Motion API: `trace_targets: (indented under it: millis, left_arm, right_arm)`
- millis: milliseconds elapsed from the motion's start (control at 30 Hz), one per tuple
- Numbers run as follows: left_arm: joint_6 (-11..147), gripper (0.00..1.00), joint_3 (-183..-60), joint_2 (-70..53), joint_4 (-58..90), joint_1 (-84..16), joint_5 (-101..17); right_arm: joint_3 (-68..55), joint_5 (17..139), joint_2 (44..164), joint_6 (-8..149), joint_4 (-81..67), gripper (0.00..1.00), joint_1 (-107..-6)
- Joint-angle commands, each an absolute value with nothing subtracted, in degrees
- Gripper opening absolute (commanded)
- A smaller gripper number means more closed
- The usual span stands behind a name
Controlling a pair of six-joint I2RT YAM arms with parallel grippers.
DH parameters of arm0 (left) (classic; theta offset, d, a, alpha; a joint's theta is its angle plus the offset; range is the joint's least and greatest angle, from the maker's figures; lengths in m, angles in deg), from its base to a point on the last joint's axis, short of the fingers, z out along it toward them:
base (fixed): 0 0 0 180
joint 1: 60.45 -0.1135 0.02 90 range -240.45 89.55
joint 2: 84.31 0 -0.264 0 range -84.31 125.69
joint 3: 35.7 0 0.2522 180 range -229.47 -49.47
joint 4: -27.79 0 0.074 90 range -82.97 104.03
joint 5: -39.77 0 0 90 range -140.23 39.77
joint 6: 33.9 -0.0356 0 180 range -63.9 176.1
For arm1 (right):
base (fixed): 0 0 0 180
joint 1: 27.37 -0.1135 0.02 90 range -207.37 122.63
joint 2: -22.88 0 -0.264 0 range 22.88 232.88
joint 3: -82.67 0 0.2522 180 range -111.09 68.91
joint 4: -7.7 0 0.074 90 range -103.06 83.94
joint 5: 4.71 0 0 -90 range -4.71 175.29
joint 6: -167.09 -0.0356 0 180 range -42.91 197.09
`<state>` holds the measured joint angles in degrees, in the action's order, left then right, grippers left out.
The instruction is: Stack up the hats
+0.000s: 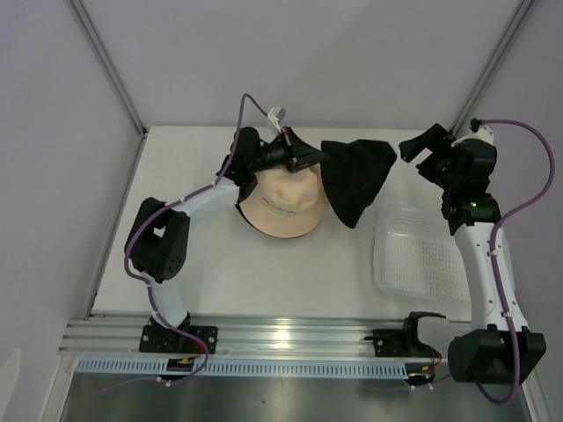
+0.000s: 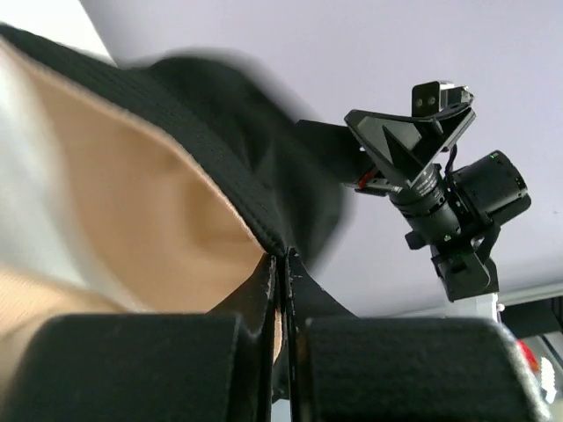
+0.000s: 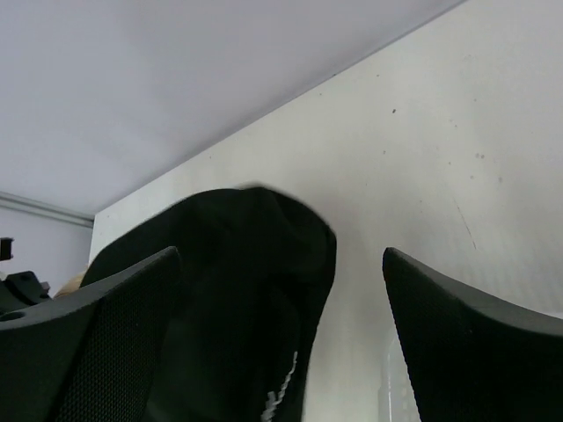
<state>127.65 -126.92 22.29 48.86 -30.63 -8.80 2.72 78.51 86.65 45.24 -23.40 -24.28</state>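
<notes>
A beige hat (image 1: 280, 209) lies crown up on the table, left of centre. A black hat (image 1: 356, 180) hangs crumpled just to its right, with its left edge raised over the beige hat's far rim. My left gripper (image 1: 313, 158) is shut on that edge; in the left wrist view the jaws (image 2: 283, 264) pinch the black hat's brim (image 2: 220, 149), with beige fabric (image 2: 132, 211) to the left. My right gripper (image 1: 412, 146) stands open, right of the black hat and apart from it. In its wrist view the black hat (image 3: 237, 299) lies beyond the spread fingers (image 3: 97, 343).
A white mesh basket (image 1: 422, 255) sits at the right, below the right gripper. The booth's walls close the table at the back and on both sides. The right arm (image 2: 440, 185) shows in the left wrist view.
</notes>
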Motion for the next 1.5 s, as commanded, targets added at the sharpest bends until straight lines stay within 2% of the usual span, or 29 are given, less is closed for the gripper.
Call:
trace_targets:
  millis: [0, 100, 267, 400, 567, 867, 1267, 1467]
  left_arm:
    - [122.90, 0.01, -125.41, 11.15, 53.06, -32.85, -7.78]
    - [122.99, 0.01, -121.46, 7.37, 53.93, -34.69, -8.22]
    - [119.58, 0.01, -121.97, 3.41, 50.16, -36.45, -8.22]
    - [113.77, 0.01, -122.07, -0.81, 39.91, -36.98, -11.46]
    - [107.61, 0.01, -116.36, -7.74, 31.70, -39.00, -18.67]
    - [111.30, 0.01, -99.50, -15.75, 37.24, -45.68, -20.96]
    - [110.68, 0.01, -90.25, -20.42, 34.51, -49.38, -25.36]
    - [111.56, 0.01, -88.75, -17.96, 37.58, -49.81, -23.87]
  right_arm:
    - [2.73, 75.46, 87.39, 44.84, -17.93, 0.99, -24.30]
    - [4.05, 73.87, 87.83, 43.70, -15.73, 0.99, -24.74]
    - [4.93, 73.87, 89.68, 43.61, -14.85, 0.99, -27.02]
    - [5.19, 73.34, 91.08, 43.43, -14.50, 0.99, -28.07]
    - [5.37, 72.11, 92.75, 43.61, -12.39, 0.99, -30.88]
    - [1.94, 70.62, 98.20, 45.45, -11.60, 1.00, -35.46]
    - [-1.58, 71.85, 103.82, 42.57, -3.17, 0.99, -41.52]
    - [-1.66, 65.52, 107.87, 36.23, 4.13, 0.99, -43.54]
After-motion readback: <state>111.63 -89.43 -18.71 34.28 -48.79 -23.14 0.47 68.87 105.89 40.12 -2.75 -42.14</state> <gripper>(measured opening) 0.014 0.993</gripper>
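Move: To the left of the left gripper, about 11 cm away, nearly level fore-and-aft and some 15 cm lower, sits the stack with the peach hat on top. The pinched black hat swings out about 9 cm to this hand's right. From the open right gripper the black hat is about 14 cm left and 3 cm back, the stack roughly 34 cm left and 2 cm back, the empty bin some 8 cm right and 7 cm back, far below. Sweeping about 20 cm left across the stack, the left hand keeps its pinch on the black hat's brim, first arcs up some 9 cm and a little back, then sinks to below its starting height, swinging about 30 degrees counter-clockwise. The right hand follows left about 17 cm, slightly forward and down, jaws open, closing on the hat's free side. ##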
